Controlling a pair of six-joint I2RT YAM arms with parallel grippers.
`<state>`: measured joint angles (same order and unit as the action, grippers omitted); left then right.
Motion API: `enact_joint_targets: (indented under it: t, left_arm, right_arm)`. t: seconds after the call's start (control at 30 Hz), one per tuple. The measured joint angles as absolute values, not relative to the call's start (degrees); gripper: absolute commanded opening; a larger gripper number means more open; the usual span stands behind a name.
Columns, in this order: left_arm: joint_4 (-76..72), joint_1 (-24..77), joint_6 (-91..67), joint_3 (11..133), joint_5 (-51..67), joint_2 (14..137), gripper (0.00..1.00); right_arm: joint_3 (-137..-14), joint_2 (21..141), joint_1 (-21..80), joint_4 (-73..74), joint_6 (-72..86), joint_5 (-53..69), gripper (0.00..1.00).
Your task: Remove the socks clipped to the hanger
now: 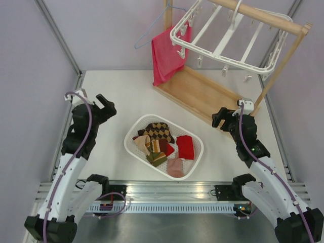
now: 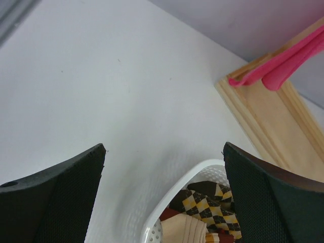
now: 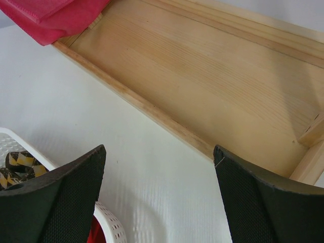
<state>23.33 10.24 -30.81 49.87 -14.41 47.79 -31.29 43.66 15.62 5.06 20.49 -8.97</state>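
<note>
The white drying hanger (image 1: 223, 38) hangs from the wooden stand's top bar at the back right; its dangling clips hold no socks. The socks lie piled in a white basket (image 1: 132, 149) at table centre: argyle ones (image 1: 158, 131), a red one (image 1: 185, 147), a pale pink one (image 1: 175, 167) and a striped one (image 1: 157, 158). My left gripper (image 1: 107, 107) is open and empty, left of the basket; its wrist view shows the argyle socks (image 2: 210, 206). My right gripper (image 1: 221, 117) is open and empty, between the basket and the stand's base.
A wooden stand (image 1: 202, 93) with a flat base sits at the back right. A red-pink towel (image 1: 167, 53) hangs on a thin wire hanger (image 1: 152, 30) beside the frame. The stand's base (image 3: 212, 76) fills the right wrist view, with the basket rim (image 3: 109, 223) below.
</note>
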Motion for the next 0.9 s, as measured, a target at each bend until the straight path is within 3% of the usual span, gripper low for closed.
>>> enact_joint_targets:
  t: [0.27, 0.9]
  left_arm:
    - [23.66, 10.96, -31.55, 44.51, -25.43, 29.26, 1.0]
    - [23.24, 14.02, -31.24, 42.19, -26.87, 32.58, 1.0]
  right_arm:
    - [-31.29, 43.4, 15.51, 5.21, 20.14, -8.95, 0.9]
    - [-31.31, 42.0, 15.46, 5.43, 20.16, -8.97, 0.91]
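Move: All the socks already lie in the white basket, whose middle is about 22 cm to the right of the empty left hand, 10 cm back and some 23 cm below. The checkered sock in it is roughly 18 cm right and 3 cm back of that hand, the bright red sock 32 cm right and 10 cm back. From the idle right hand the basket's middle lies about 24 cm left, 7 cm back and 17 cm lower. Touching nothing, the open left hand draws back and to its left, away from the basket, rising about 4 cm as its fingers tip up and swing some 10 degrees counter-clockwise. Then it sinks roughly 3 cm, easing slightly forward and right as the fingers tip a little down again, and settles about 4 cm behind and 3 cm left of its start, still open. ##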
